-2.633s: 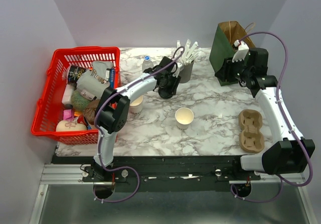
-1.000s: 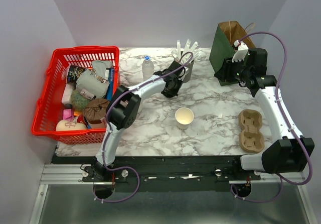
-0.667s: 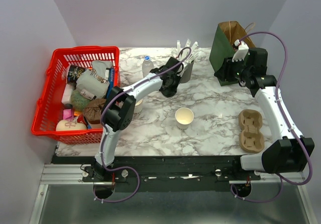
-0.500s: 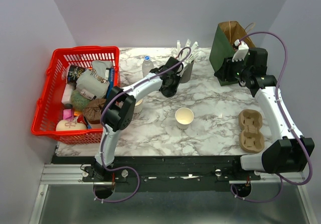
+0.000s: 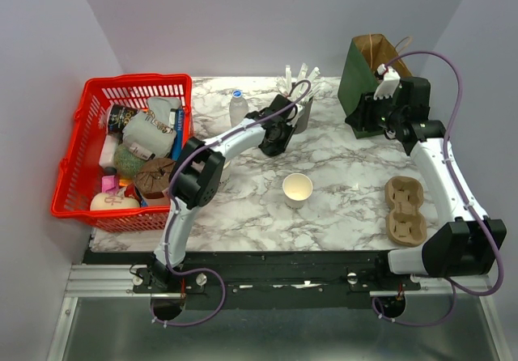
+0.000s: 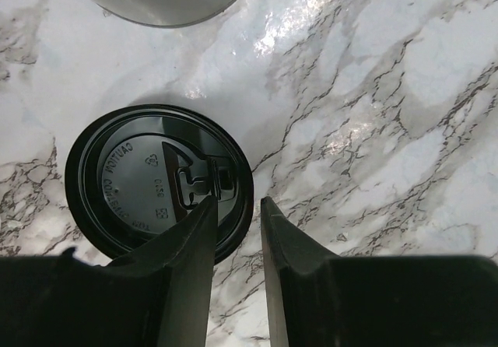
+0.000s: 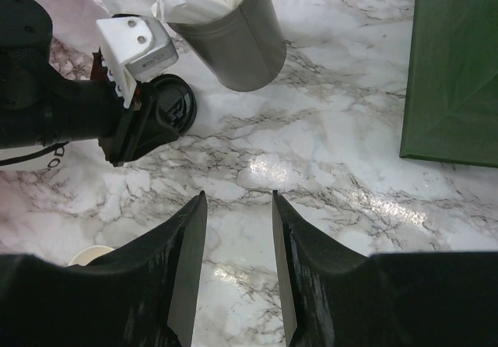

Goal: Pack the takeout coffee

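Note:
A black round plastic lid (image 6: 148, 180) lies beside the grey cup of white sticks (image 5: 299, 114); it looks flat on the marble, with no cup showing under it. It also shows in the right wrist view (image 7: 175, 106). My left gripper (image 6: 235, 201) is narrowly open and straddles the lid's right rim, one finger over the lid and the other over bare marble. In the top view the left gripper (image 5: 273, 141) hides the lid. My right gripper (image 7: 238, 195) is open and empty, high above the table by the green bag (image 5: 360, 74). No lidded cream cup shows.
A plain open cream cup (image 5: 297, 189) stands mid-table. A brown cup carrier (image 5: 405, 210) lies at the right. A red basket (image 5: 137, 79) full of items is at the left, with a water bottle (image 5: 237, 106) beside it. A whitish sliver (image 5: 224, 165) shows under my left elbow.
My left gripper has moved down a little. Its elbow has swung back and forth. The right arm has not moved.

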You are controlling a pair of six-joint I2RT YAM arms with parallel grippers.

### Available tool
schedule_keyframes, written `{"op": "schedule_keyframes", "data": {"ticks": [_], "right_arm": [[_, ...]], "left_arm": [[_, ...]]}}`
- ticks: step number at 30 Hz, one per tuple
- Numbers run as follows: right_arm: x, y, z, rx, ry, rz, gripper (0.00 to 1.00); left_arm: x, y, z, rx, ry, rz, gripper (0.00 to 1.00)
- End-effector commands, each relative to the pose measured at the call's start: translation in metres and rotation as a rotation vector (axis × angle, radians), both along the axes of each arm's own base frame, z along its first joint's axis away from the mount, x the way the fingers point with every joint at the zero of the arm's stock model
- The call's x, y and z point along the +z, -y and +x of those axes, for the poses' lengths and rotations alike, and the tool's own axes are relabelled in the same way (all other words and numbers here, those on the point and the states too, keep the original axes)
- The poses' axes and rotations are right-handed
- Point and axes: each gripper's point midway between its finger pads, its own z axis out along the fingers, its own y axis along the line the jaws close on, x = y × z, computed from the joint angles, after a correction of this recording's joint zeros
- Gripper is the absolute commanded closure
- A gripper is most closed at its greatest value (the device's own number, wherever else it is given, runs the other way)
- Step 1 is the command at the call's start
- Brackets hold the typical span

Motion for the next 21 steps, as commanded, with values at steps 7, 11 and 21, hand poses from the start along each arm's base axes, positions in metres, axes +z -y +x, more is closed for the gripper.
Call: {"op": "schedule_keyframes", "data": {"ticks": [7,11,21], "right_arm": [[0.002,0.002,0.006,-0.004,0.008,0.009,0.52],[0.002,0.002,0.005,-0.005,0.008,0.007,0.52],[0.003,0.002,0.002,-0.008,0.015,0.010,0.52]], "left_arm": [[-0.006,-0.004,0.006,-0.005,-0.020,-0.005,0.77],[-0.003,-0.003,0.007,-0.003,-0.015,-0.011,0.87],[0.023,-0.012,0.002,0.006,0.007,-0.028,1.00]]}}
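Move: The coffee lid lies flat under the left hand, its middle about 3 cm ahead, 3 cm to the left and 1 cm lower, so the parted fingertips hang over its near-right rim. The straw pot stands some 8 cm ahead and 4 cm to the right, the water bottle about 6 cm ahead and 11 cm to the left, and the open cup roughly 12 cm back and 5 cm to the right. From the idle right hand, the lid is about 7 cm ahead, 23 cm to the left and 20 cm below. The left fingers close on the near-right rim of the lid, going from a part-open gap to fully shut. Just before that, the left hand sinks about 1 cm straight down with one finger on either side of the rim; then it stays in place, hardly turning, while the fingertips come together. ##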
